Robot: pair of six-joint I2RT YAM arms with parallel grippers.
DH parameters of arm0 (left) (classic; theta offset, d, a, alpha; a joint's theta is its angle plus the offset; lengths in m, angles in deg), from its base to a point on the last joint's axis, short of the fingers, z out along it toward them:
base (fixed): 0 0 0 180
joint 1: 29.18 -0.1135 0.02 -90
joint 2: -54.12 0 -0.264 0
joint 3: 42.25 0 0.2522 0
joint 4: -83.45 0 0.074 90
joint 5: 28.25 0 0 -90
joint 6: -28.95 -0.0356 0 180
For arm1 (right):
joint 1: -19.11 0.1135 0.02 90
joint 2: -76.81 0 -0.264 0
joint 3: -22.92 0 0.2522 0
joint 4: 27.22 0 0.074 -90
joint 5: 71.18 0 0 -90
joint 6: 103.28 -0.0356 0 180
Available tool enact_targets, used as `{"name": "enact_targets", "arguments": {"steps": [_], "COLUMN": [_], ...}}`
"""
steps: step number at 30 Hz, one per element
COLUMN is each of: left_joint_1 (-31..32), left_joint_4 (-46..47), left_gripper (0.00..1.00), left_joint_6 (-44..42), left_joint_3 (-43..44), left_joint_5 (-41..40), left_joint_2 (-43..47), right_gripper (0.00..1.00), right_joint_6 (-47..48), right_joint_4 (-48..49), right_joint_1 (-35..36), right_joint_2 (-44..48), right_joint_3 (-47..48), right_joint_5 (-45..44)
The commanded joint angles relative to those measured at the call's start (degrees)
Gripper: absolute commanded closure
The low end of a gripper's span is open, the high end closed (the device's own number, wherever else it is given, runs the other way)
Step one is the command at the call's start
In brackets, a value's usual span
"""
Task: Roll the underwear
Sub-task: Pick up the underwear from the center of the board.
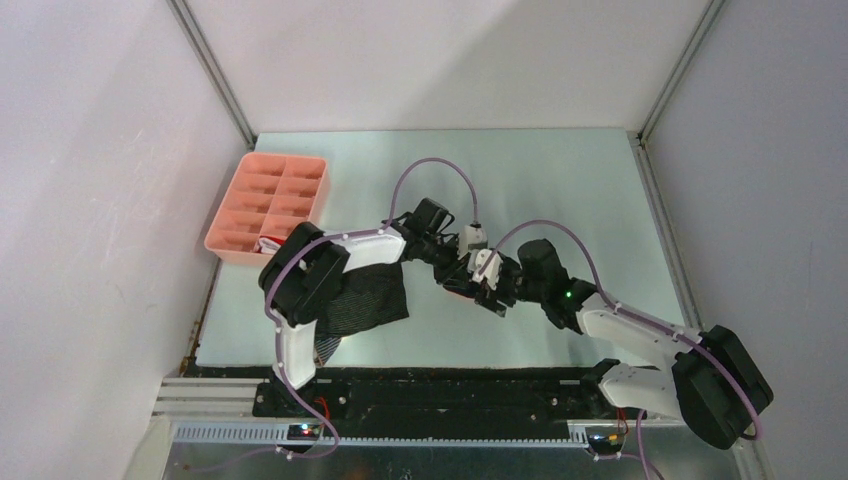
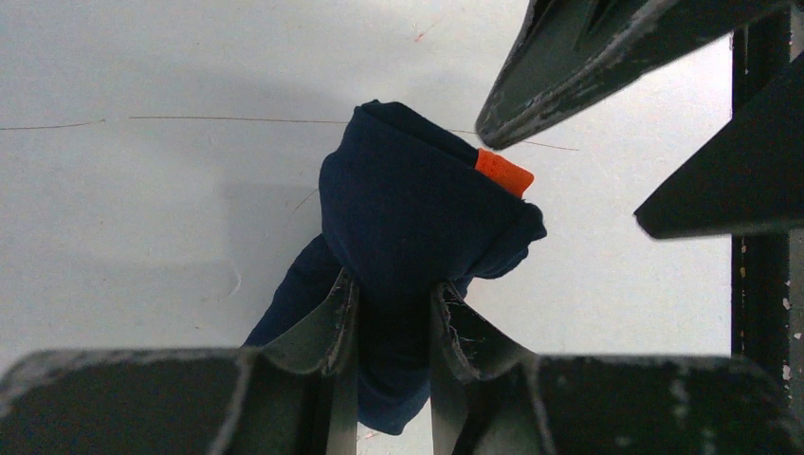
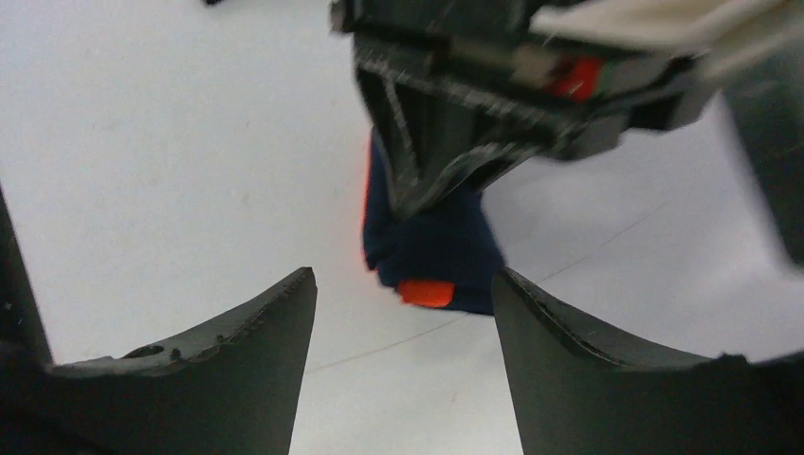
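Observation:
A navy underwear (image 2: 417, 190) with an orange band is bunched into a small roll on the table. My left gripper (image 2: 393, 284) is shut on its near end. In the right wrist view the same navy roll (image 3: 436, 251) lies just beyond my right gripper (image 3: 403, 277), which is open and empty, its jaws apart on either side of the roll's orange end. In the top view both grippers meet at mid-table, left gripper (image 1: 462, 262) and right gripper (image 1: 490, 295), with the roll (image 1: 456, 291) mostly hidden between them. A dark grey striped underwear (image 1: 368, 305) lies flat under my left arm.
A pink compartment tray (image 1: 300, 165) stands at the table's left rear, with a red and white cloth (image 1: 268, 243) in a near compartment. White walls close the table on the left, back and right.

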Motion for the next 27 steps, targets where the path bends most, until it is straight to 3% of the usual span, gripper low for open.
{"name": "enact_targets", "arguments": {"steps": [1, 7, 14, 18, 21, 22, 23, 25, 26, 27], "left_joint_1": [-0.66, -1.65, -3.09, -3.94, -4.47, -4.57, -4.85, -5.36, -5.75, -5.87], "left_joint_4": [-16.31, -17.53, -18.63, -18.45, -18.51, -18.34, -18.09, -16.53, -15.12, -14.02], "left_gripper": [1.00, 1.00, 1.00, 1.00, 0.99, 0.95, 0.82, 0.50, 0.21, 0.15], "left_joint_6": [2.40, 1.41, -0.47, -0.93, -0.96, -0.86, -0.76, -0.87, -2.07, -2.64], "left_joint_3": [-2.62, -1.61, -0.82, 0.22, 0.70, 0.76, 0.64, -0.41, -1.45, -2.22], "left_joint_5": [-2.99, -3.05, -2.40, -2.44, -1.95, -1.31, -1.09, 1.21, 1.98, 2.86], "left_joint_2": [-3.77, -3.66, -3.69, -4.33, -4.87, -4.92, -4.87, -4.51, -4.22, -3.51], "right_gripper": [0.28, 0.25, 0.30, 0.43, 0.74, 0.83, 0.86, 0.92, 0.94, 0.95], "right_joint_6": [1.60, 6.98, 15.03, 16.70, 18.80, 19.49, 19.80, 21.01, 21.58, 21.90], "right_joint_4": [2.59, 2.96, 5.27, 1.16, -2.37, -3.77, -4.19, -5.24, -5.78, -6.08], "right_joint_1": [-0.23, -0.26, 0.63, 0.82, 0.80, 0.65, 0.63, 0.48, 0.45, 0.50], "right_joint_2": [-1.71, -9.65, -19.00, -22.34, -22.88, -22.96, -22.93, -22.81, -22.86, -22.89], "right_joint_3": [5.24, 6.77, 9.74, 13.55, 15.20, 15.33, 15.47, 15.62, 15.71, 15.89], "right_joint_5": [-0.46, 1.76, -1.13, -1.43, 0.25, 0.94, 1.30, 2.51, 3.06, 3.28]}}
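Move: The underwear, a small navy roll with an orange tag, is still pinched in the left hand, its middle some 2 cm right, 1 cm back and 1 cm below that hand. From the open right hand it lies about 4 cm ahead, 4 cm left and 6 cm down. The dark striped garment lies about 19 cm left of the left hand, 2 cm back, 3 cm down. Right hand goes 5 cm forward-left, rises then sinks, and pinches the underwear; left hand edges left and opens. ##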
